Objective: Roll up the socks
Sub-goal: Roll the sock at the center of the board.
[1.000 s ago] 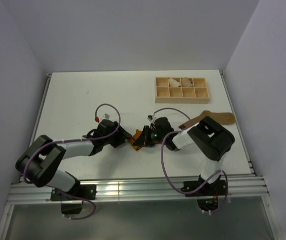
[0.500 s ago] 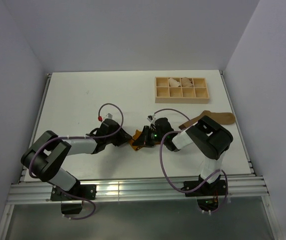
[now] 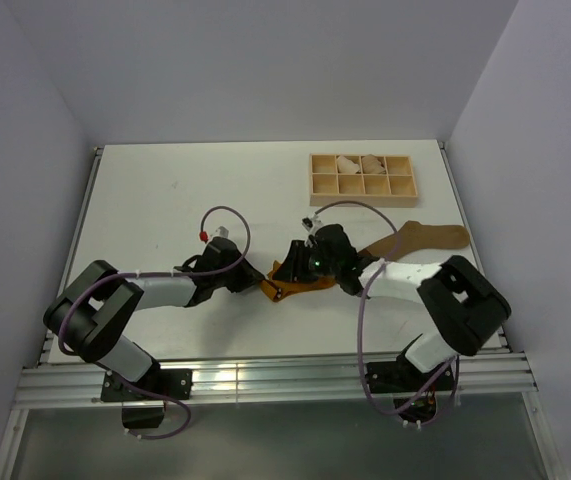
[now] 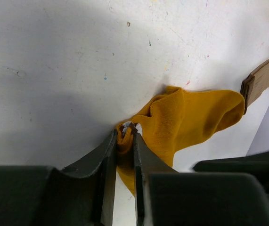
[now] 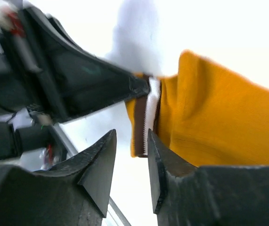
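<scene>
The mustard-orange sock [image 3: 287, 283] lies crumpled on the table between the two arms. In the left wrist view my left gripper [image 4: 127, 133] is shut on the edge of this sock [image 4: 191, 115] at its striped cuff. My right gripper [image 5: 130, 136] stands open just before the brown-and-white cuff [image 5: 146, 117], with the cuff's edge and table showing between its fingers. In the top view the left gripper [image 3: 255, 279] and the right gripper [image 3: 300, 264] meet over the sock. The tan-brown sock [image 3: 420, 238] lies flat to the right, its end showing in the left wrist view [image 4: 266, 75].
A wooden compartment tray [image 3: 362, 190] with pale rolled bundles [image 3: 358, 163] in its back row stands at the back right. The table's metal front rail [image 3: 265, 380] runs along the near edge by the arm bases.
My left gripper has closed onto the mustard sock's cuff. My right gripper has opened and let go of the sock, and the right arm has swung out to the right.
</scene>
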Robot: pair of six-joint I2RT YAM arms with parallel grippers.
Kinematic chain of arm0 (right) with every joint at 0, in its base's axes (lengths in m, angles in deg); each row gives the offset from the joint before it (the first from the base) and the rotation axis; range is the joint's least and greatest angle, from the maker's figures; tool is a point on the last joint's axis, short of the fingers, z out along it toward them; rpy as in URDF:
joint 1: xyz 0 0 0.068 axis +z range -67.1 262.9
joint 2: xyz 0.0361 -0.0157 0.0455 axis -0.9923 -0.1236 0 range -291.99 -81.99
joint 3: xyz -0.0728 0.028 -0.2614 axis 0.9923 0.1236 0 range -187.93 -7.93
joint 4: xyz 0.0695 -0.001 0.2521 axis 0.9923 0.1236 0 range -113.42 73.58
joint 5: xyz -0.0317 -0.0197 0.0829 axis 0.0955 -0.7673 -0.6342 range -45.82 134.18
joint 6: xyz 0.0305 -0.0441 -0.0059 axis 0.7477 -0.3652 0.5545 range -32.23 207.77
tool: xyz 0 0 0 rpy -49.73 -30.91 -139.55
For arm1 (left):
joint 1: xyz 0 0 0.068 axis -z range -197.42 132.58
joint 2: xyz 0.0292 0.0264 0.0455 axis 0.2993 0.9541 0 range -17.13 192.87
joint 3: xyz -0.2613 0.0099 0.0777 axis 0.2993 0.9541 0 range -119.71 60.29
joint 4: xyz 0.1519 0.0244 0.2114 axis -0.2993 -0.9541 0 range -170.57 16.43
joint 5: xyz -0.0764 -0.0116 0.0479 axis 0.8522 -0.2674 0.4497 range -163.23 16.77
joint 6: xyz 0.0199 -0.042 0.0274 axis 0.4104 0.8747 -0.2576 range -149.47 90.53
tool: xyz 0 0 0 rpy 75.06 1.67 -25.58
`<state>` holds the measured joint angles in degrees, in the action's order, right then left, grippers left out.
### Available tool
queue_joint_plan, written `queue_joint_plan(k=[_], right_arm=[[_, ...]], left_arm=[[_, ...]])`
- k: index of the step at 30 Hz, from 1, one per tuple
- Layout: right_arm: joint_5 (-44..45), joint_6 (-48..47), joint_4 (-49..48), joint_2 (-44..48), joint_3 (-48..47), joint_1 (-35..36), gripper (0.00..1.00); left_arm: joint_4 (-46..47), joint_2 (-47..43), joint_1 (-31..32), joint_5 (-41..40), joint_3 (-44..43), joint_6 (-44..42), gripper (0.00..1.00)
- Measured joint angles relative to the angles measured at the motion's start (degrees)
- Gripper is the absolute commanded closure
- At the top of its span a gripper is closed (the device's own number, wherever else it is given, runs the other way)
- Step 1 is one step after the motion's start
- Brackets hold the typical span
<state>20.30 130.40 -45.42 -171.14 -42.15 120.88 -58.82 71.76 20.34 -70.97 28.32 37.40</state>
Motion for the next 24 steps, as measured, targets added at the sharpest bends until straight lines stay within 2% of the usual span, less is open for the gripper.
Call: queue_joint_plan(k=[4, 11, 18, 24], right_arm=[[8.9, -4.2, 10.3, 5.9, -3.8, 0.0, 0.58], [18.6, -7.0, 20.9, 2.0, -6.9, -0.9, 0.58], [21.1, -8.2, 23.3, -3.1, -9.6, -1.0, 0.58], [21.2, -13.4, 23.8, -12.9, -21.4, -1.3, 0.58]], left_arm=[[-0.3, 0.2, 0.0, 0.0, -0.3, -0.2, 0.90], [-1.1, 0.2, 0.0, -0.1, -0.7, -0.2, 0.93], [-2.7, 0.2, 0.1, -1.1, -1.4, 0.0, 0.94], [-4.0, 0.2, -1.5, -3.2, -2.1, 0.9, 0.94]])
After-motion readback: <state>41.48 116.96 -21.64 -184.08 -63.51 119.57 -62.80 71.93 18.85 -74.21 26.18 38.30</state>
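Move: The sock's loose foot part, which the right hand goes for, lies about 7 cm to its right, level with it fore and aft and some 5 cm below. The striped cuff is about 4 cm left of this hand, 2 cm back and 5 cm lower, pinched in the left fingers; from the left hand the foot part lies about 11 cm right, 1 cm ahead and 1 cm below. The brown sock is some 30 cm right of the right hand and 8 cm ahead of it; the sorting box is about 24 cm ahead and 19 cm right, both some 5 cm below. From just above the orange sock, its fingers still slightly parted, the right hand makes a low arc of 2 cm up, then comes down about 6 cm onto the sock's foot part, moving some 6 cm right and 3 cm forward while its fingers tip some 25 degrees steeper, and then drags the cloth 5 cm forward and 3 cm back to the left at a steady height. The left hand keeps its pinch on the striped cuff, holding almost still until it goes 1 to 2 cm forward and left at the end of that drag. ##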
